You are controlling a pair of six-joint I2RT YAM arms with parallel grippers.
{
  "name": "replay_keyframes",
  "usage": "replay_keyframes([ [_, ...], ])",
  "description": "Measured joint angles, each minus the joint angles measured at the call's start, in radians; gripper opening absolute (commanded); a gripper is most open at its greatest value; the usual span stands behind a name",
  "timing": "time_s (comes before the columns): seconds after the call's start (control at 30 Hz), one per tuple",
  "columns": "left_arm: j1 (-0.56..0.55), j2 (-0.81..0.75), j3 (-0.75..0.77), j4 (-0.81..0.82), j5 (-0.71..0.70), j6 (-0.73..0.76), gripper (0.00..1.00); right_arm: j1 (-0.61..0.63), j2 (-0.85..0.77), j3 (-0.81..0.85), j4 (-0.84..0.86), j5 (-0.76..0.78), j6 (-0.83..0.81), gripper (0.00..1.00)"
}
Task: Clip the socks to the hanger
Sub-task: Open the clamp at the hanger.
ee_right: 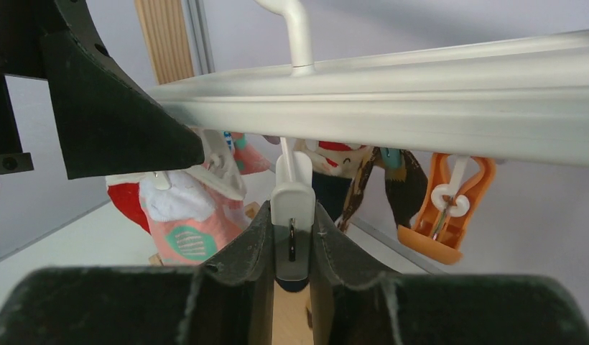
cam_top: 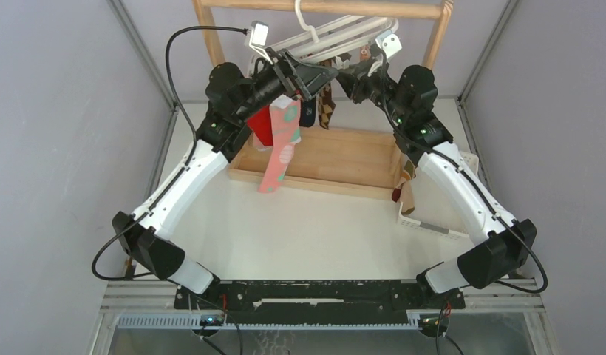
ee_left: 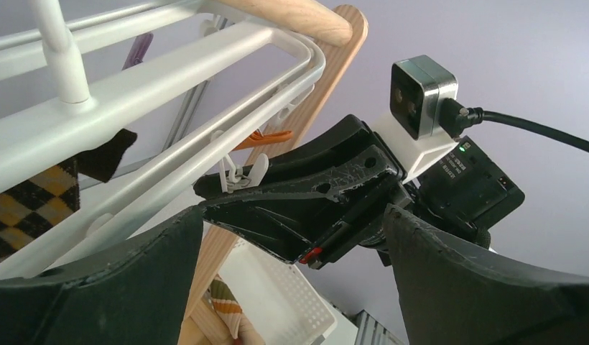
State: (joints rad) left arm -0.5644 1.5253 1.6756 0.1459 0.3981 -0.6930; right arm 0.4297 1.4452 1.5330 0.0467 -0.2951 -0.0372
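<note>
The white hanger (cam_top: 337, 37) hangs from the wooden rack's top bar. On it hang a pink sock with teal dots (cam_top: 281, 148), a red sock (cam_top: 261, 126), a dark sock (cam_top: 307, 115) and a brown checked sock (cam_top: 327, 107). My right gripper (ee_right: 291, 223) is shut on a dangling white clip (ee_right: 291, 198) under the hanger bar (ee_right: 421, 93). The pink sock (ee_right: 195, 230) hangs just left of that clip. My left gripper (ee_left: 291, 215) is open and holds nothing. It sits beside the hanger frame (ee_left: 133, 93), facing the right gripper (cam_top: 349, 80).
An orange clip (ee_right: 446, 208) dangles right of the held clip. A wooden tray (cam_top: 337, 159) lies below the socks. A white slatted basket (cam_top: 433, 222) at the right holds a striped sock (cam_top: 405, 188). The wooden rack post (ee_left: 327, 79) stands close behind the hanger.
</note>
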Motion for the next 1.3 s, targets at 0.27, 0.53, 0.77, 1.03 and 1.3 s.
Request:
replay_keyframes([
  [0.27,-0.001,0.059,0.064,-0.023,0.037,0.001,0.89,0.000,-0.011,0.000,-0.010,-0.029,0.017,0.00],
  [0.53,-0.006,0.145,0.136,-0.055,0.069,0.005,0.81,-0.002,-0.013,0.000,-0.040,-0.055,0.018,0.00],
  [0.77,-0.006,0.159,0.150,-0.068,0.066,0.018,0.73,-0.002,-0.013,0.002,-0.045,-0.068,0.018,0.00],
  [1.03,-0.006,0.208,0.211,-0.083,0.073,0.020,0.58,-0.005,-0.013,0.015,-0.060,-0.073,0.018,0.00],
  [1.3,-0.007,0.229,0.230,-0.089,0.076,0.020,0.45,-0.012,-0.013,0.015,-0.069,-0.074,0.018,0.00],
])
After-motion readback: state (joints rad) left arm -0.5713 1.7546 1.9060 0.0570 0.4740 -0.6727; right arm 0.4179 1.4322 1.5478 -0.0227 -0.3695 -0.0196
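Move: The grey-white clamp on the hanger, already pinched in the right gripper about 1 cm ahead of and 1 cm above its hand point, is some 6 cm forward, 5 cm right and 2 cm below the open left gripper. The hanger's near rail runs about 3 cm directly above this clamp. An orange clip is roughly 6 cm farther forward of the clamp and 3 cm to its right; the checkered sock hangs about 16 cm straight forward of the left gripper, 6 cm lower. Bring the left gripper forward and to the right towards the clamp held by the right fingers, about 6 cm in all and sinking some 2.5 cm, until its fingertips straddle the clamp's handles below the rail. Close the left fingers from wide open to roughly half as you arrive. Keep the right gripper's pinch on the clamp, letting it ease back about 1 cm. ##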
